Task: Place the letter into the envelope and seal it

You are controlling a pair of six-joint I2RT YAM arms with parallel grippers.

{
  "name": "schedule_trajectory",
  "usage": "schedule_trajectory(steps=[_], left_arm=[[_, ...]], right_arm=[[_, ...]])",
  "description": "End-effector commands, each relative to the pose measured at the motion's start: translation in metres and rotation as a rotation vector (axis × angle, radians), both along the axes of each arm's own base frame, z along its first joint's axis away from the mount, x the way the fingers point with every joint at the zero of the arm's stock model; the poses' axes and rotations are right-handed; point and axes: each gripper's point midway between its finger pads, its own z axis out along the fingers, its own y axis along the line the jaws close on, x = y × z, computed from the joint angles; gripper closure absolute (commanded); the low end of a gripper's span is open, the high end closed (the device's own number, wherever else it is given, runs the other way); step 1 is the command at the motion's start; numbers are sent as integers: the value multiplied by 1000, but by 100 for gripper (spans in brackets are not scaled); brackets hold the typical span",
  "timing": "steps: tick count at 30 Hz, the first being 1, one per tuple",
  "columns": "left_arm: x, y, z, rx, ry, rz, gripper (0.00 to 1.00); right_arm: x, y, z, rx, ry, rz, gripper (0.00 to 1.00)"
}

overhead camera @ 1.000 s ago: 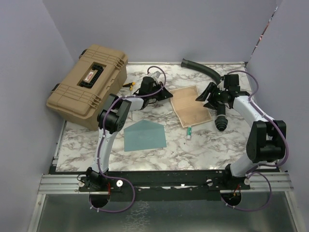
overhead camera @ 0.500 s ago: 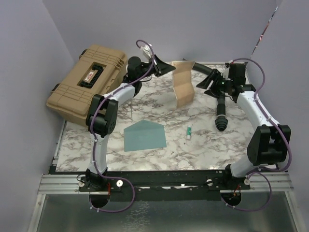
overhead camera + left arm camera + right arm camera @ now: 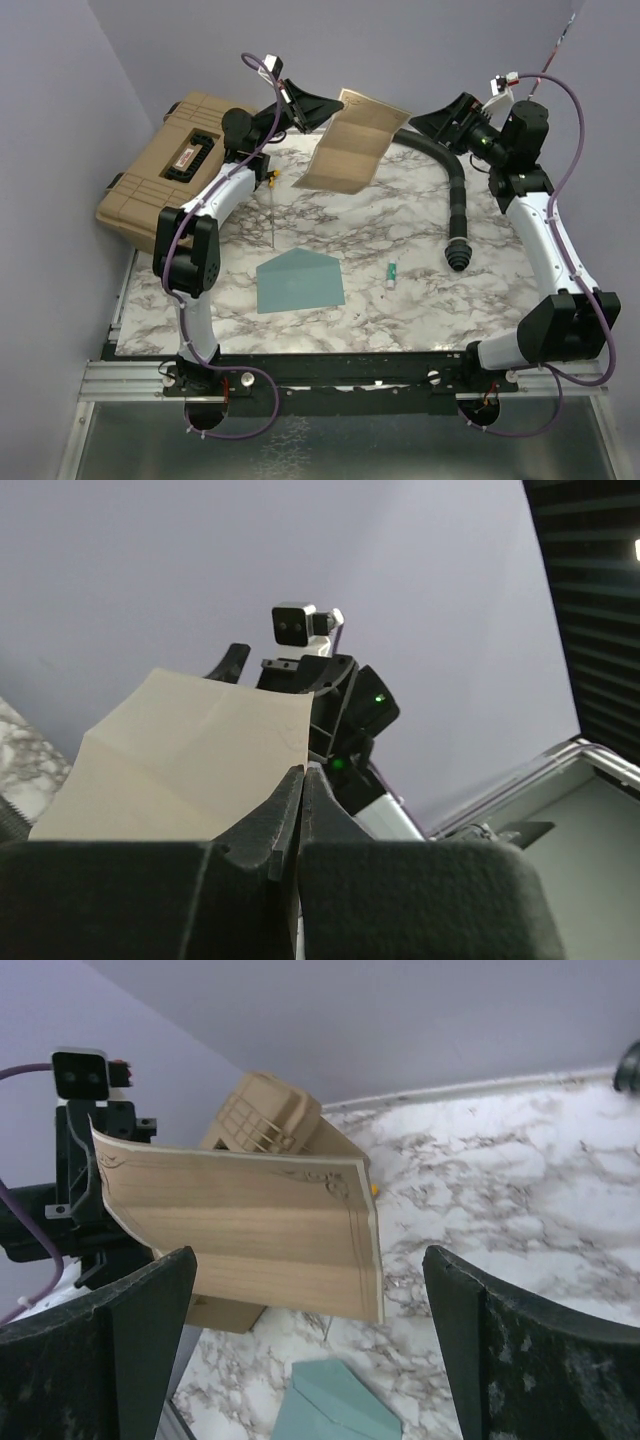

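The tan creased letter (image 3: 350, 150) hangs in the air over the back of the table, tilted, and my left gripper (image 3: 333, 104) is shut on its upper left edge. In the left wrist view the jaws (image 3: 301, 772) are pressed together on the sheet's (image 3: 180, 770) edge. My right gripper (image 3: 425, 122) is raised to the right of the sheet, open wide and apart from it. Its wrist view looks between both fingers (image 3: 130, 1360) at the letter (image 3: 250, 1230) and the teal envelope (image 3: 335, 1410) below. The envelope (image 3: 300, 280) lies flat on the marble table, flap pointing away.
A tan hard case (image 3: 185, 170) sits at the back left, partly over the table's edge. A black ribbed hose (image 3: 455, 190) curves down the right side. A small green and white tube (image 3: 392, 272) lies right of the envelope. Purple walls close in all round.
The left gripper has lifted the letter off the table, up and to the back. The right gripper has opened wider and risen.
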Motion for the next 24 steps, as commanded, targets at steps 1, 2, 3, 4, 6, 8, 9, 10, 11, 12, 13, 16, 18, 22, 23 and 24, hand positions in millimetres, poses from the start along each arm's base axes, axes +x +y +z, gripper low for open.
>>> schedule_trajectory(steps=[1,2,3,4,6,8,9,10,11,12,13,16,18,22,23,24], left_arm=[[-46,18,52,-83,-35,-74,100],[-52,20,58,-92,-42,-73,100],[-56,21,63,-100,-46,-71,100],[-59,24,68,-110,-46,-66,100],[-64,27,75,-128,-46,-57,100],[-67,29,79,-143,-36,-50,100],[-67,31,79,-151,-26,-46,100],[-69,32,81,-156,-22,-44,100],[-69,32,82,-162,-18,-41,100],[-70,33,82,-166,-14,-39,100],[-69,34,82,-171,-5,-36,100],[-68,35,80,-182,14,-28,100],[-65,36,78,-190,30,-18,100],[-61,37,72,-196,55,5,100],[-61,37,71,-196,55,11,100],[-60,38,70,-194,55,17,100]], right_arm=[[-9,16,33,41,-179,131,0],[-12,20,36,50,-199,167,0],[-15,24,40,65,-220,206,0],[-19,29,41,83,-238,253,0],[-31,39,46,116,-285,354,0],[-44,45,52,159,-329,447,0],[-49,48,54,179,-341,484,0],[-54,51,56,190,-364,523,0],[-58,53,58,201,-379,557,0],[-61,56,60,206,-406,586,0],[-62,59,59,214,-408,608,0],[-70,70,63,236,-423,694,5],[-83,80,70,249,-437,761,13],[-98,89,81,270,-441,811,50],[-98,90,82,277,-428,807,64],[-97,90,83,284,-410,800,81]])
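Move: Letter held by its upper left corner: its middle is about 3 cm right of the left hand, 5 back and 7 lower. From the empty, open right hand the middle lies some 14 cm left, 4 back and 1 lower. On the table, 32 cm below that hand, lie the glue stick, 13 cm back and 6 left, the black hose, 8 ahead and 8 right, and the blue envelope, 15 back and 27 left. Swinging left, back and up by about 13 cm in all, the right hand comes to the letter's free right edge near its upper corner, turning counter-clockwise some 40 degrees with fingertips tilting up, and closes its wide-open fingers around it to under half. The left hand keeps its pinch and draws the letter back, up and slightly left, then eases a little forward and down. ##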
